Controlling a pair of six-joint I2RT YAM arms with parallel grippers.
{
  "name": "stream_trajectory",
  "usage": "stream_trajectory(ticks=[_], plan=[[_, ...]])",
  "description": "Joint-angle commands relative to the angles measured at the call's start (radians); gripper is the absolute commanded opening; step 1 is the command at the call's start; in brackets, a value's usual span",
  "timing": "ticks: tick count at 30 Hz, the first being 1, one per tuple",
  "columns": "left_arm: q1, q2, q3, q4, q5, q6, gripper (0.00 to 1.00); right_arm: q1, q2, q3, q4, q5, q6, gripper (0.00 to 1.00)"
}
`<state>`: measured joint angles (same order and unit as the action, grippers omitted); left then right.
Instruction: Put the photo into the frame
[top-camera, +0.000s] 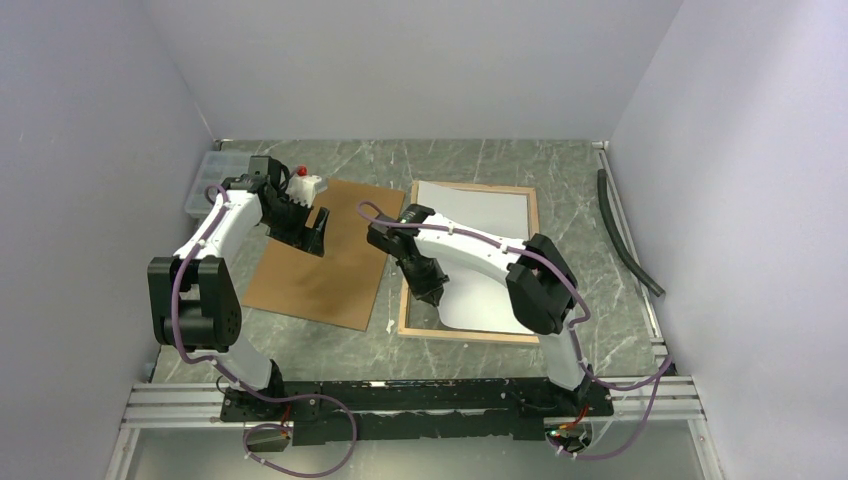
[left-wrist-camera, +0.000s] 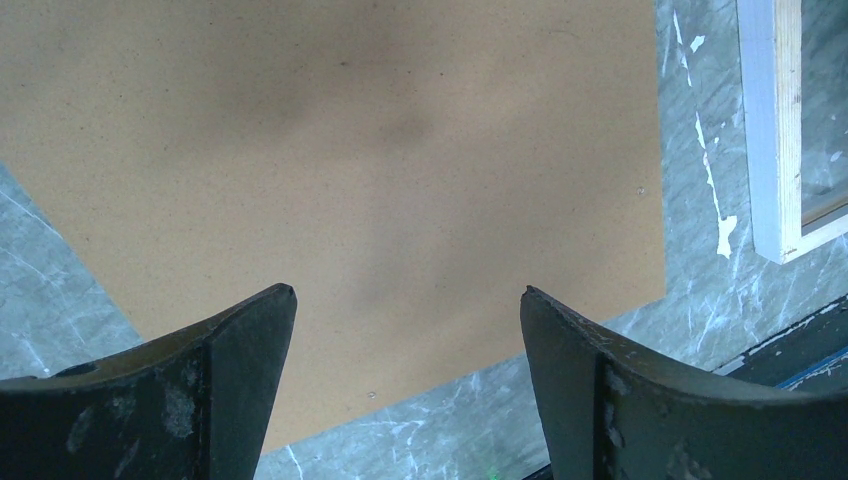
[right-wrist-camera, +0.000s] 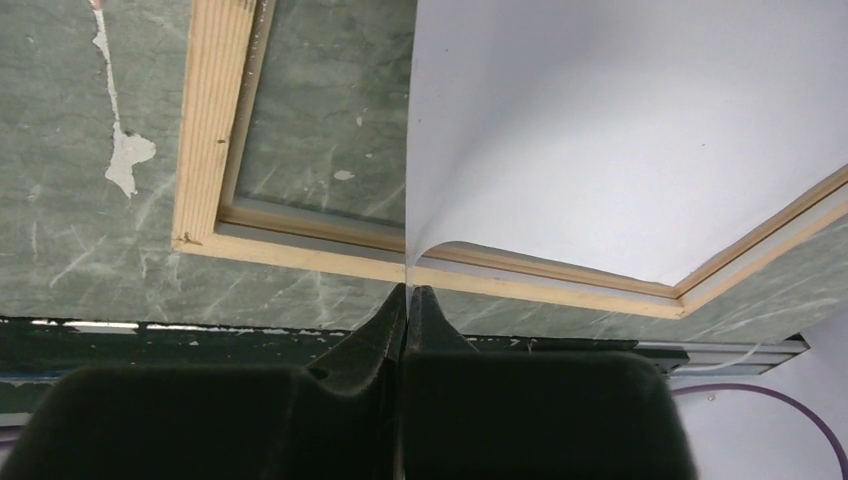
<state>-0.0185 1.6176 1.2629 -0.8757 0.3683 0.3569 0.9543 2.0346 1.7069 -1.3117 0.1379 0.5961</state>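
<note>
The frame (top-camera: 470, 187) lies flat right of centre with its light-wood back rim up. The photo (top-camera: 480, 225) rests in it with its plain white back up, so the picture side is hidden. My right gripper (top-camera: 432, 297) is shut on the photo's near left edge, and that edge curls upward over the frame's near rim. In the right wrist view, the photo (right-wrist-camera: 600, 130) rises from my right gripper (right-wrist-camera: 408, 288), with bare pane (right-wrist-camera: 330, 100) inside the rim (right-wrist-camera: 205, 130) to its left. My left gripper (left-wrist-camera: 408, 292) hangs open and empty over the brown backing panel (left-wrist-camera: 350, 130).
The backing panel (top-camera: 330, 275) lies left of the frame, whose white corner (left-wrist-camera: 775, 130) shows beside it. A clear plastic box (top-camera: 200, 185) and a white object with a red cap (top-camera: 305, 182) sit at the far left. A black hose (top-camera: 625, 235) runs along the right wall.
</note>
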Motion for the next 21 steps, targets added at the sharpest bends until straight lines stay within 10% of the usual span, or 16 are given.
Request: stream_trajectory(ticks=[1,11,21], plan=[[0.002,-0.034,0.005,0.011,0.008,0.016,0.89,-0.009,-0.043,-0.006,0.003,0.054,0.012,0.0],[0.002,-0.035,0.007,0.008,0.002,0.019,0.89,-0.013,-0.056,-0.028,-0.017,0.095,0.038,0.01],[0.002,-0.032,0.02,0.006,0.002,0.016,0.92,-0.013,-0.088,-0.043,0.048,0.027,0.041,0.48]])
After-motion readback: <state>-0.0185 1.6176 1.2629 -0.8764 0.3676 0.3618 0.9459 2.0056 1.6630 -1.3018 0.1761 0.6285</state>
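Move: The photo's near-left corner is still pinched in the right hand, white side up, with most of the sheet already over the frame. The frame's near-left corner, where this corner belongs, lies about 5 cm back, 6 cm left and some 7 cm below. The photo's middle is roughly 9 cm ahead and 9 cm right; the brown board's middle is about 10 cm ahead and 22 cm left. From the left hand, that frame corner lies some 18 cm back and 23 cm right. The photo's curled-up near-left corner goes just over 1 cm to the right and very slightly down in the right hand's pinch, above the near part of the frame. Then the fingers open to a bit under half and let go of it, the hand staying almost in place and rising back a touch. ##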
